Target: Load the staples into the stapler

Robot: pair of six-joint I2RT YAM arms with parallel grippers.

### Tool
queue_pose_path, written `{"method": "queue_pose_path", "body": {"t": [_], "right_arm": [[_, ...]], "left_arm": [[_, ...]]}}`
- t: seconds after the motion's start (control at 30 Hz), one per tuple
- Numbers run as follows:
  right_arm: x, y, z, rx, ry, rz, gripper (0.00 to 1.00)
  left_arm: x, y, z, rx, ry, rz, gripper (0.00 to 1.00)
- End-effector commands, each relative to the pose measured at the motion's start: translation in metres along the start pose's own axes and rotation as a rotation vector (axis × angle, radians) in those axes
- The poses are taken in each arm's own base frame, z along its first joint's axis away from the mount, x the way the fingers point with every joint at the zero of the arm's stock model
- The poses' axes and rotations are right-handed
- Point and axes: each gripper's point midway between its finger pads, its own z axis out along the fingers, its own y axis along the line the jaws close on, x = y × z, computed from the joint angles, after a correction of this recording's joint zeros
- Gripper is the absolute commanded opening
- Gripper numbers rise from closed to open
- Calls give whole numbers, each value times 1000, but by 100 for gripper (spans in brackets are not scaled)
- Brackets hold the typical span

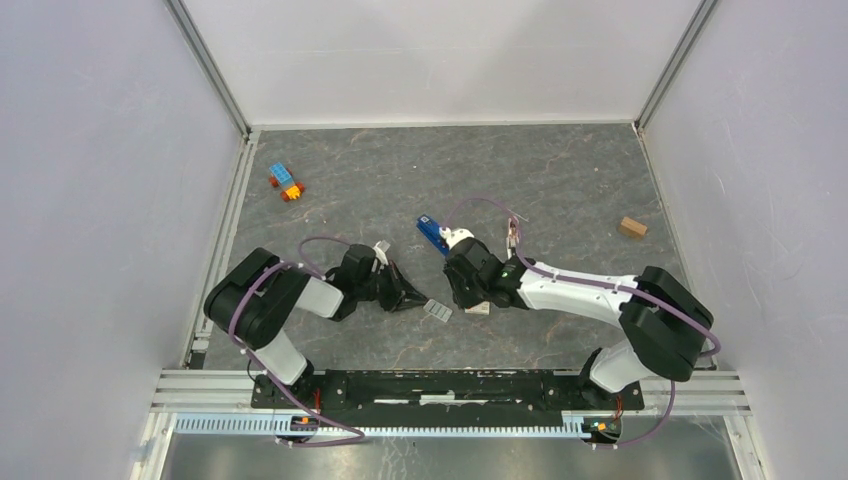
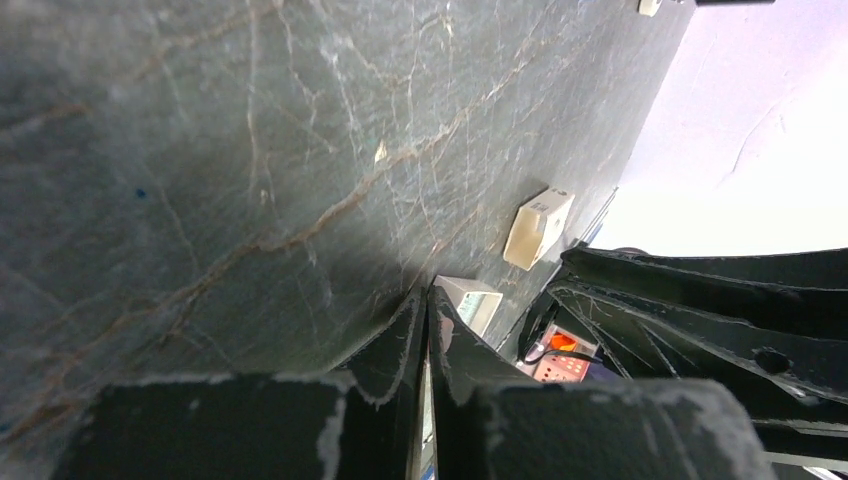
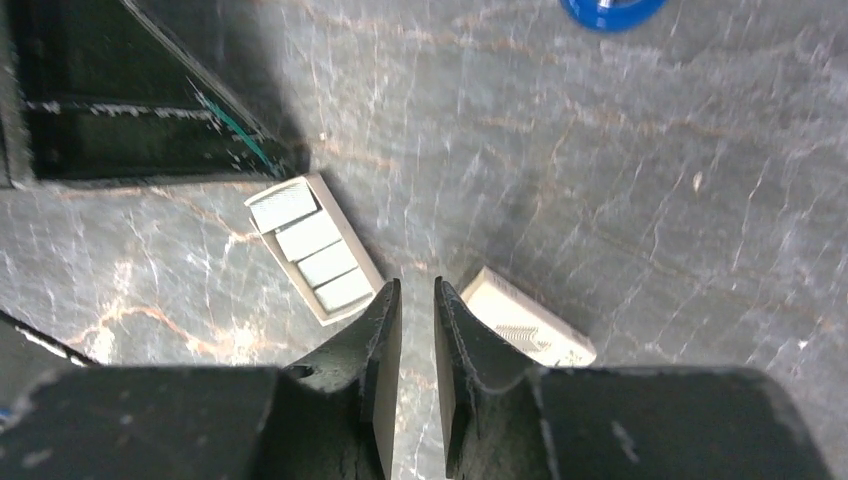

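The blue stapler [image 1: 432,233] lies on the table behind my right wrist; only its blue end [image 3: 610,8] shows in the right wrist view. The staples [image 1: 437,310] are silvery strips in a small beige holder [image 3: 312,247] between the two grippers. My left gripper [image 1: 412,298] is shut, its tips [image 2: 428,293] low over the table at the holder's near end [image 2: 470,303]; I see nothing between its fingers. My right gripper [image 3: 417,292] hangs over bare table just right of the staples, with a narrow gap and nothing in it.
A small beige box [image 3: 525,320] lies right of my right fingers, also visible in the top view [image 1: 478,308] and left wrist view [image 2: 538,228]. Toy bricks [image 1: 286,183] sit at the back left, a brown block [image 1: 632,227] at the right. White walls enclose the table.
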Motion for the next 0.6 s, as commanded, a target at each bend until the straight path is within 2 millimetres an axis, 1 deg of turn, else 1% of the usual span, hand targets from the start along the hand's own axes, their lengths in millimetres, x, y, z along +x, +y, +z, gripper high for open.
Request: {"method": "queue_pose_path", "body": {"t": [0.0, 0.2, 0.27, 0.43, 0.57], "right_arm": [[17, 5, -13, -13, 23, 27, 24], [39, 13, -10, -26, 60, 15, 24], [42, 13, -8, -13, 67, 11, 24], [43, 11, 1, 14, 67, -2, 24], [37, 14, 7, 14, 58, -18, 23]], "left_arm": [[9, 18, -3, -67, -20, -43, 11], [11, 19, -6, -71, -23, -35, 11], [13, 19, -7, -72, -19, -34, 11], [16, 22, -12, -94, -17, -24, 11], [17, 18, -14, -84, -20, -19, 11]]}}
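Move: The staple tray lies about 2 cm back and 4 cm left of the right hand, some 4 cm below it. The staple box is roughly 4 cm to that hand's right and 1 cm back, equally low; the stapler lies some 12 cm ahead and 3 cm left, about 3 cm lower. From the closed left hand the tray is about 2 cm back and 3 cm right, 1 cm below. Slightly open, the right hand draws back 4.5 cm, sinking 3 beside the staple tray; the left eases back. ##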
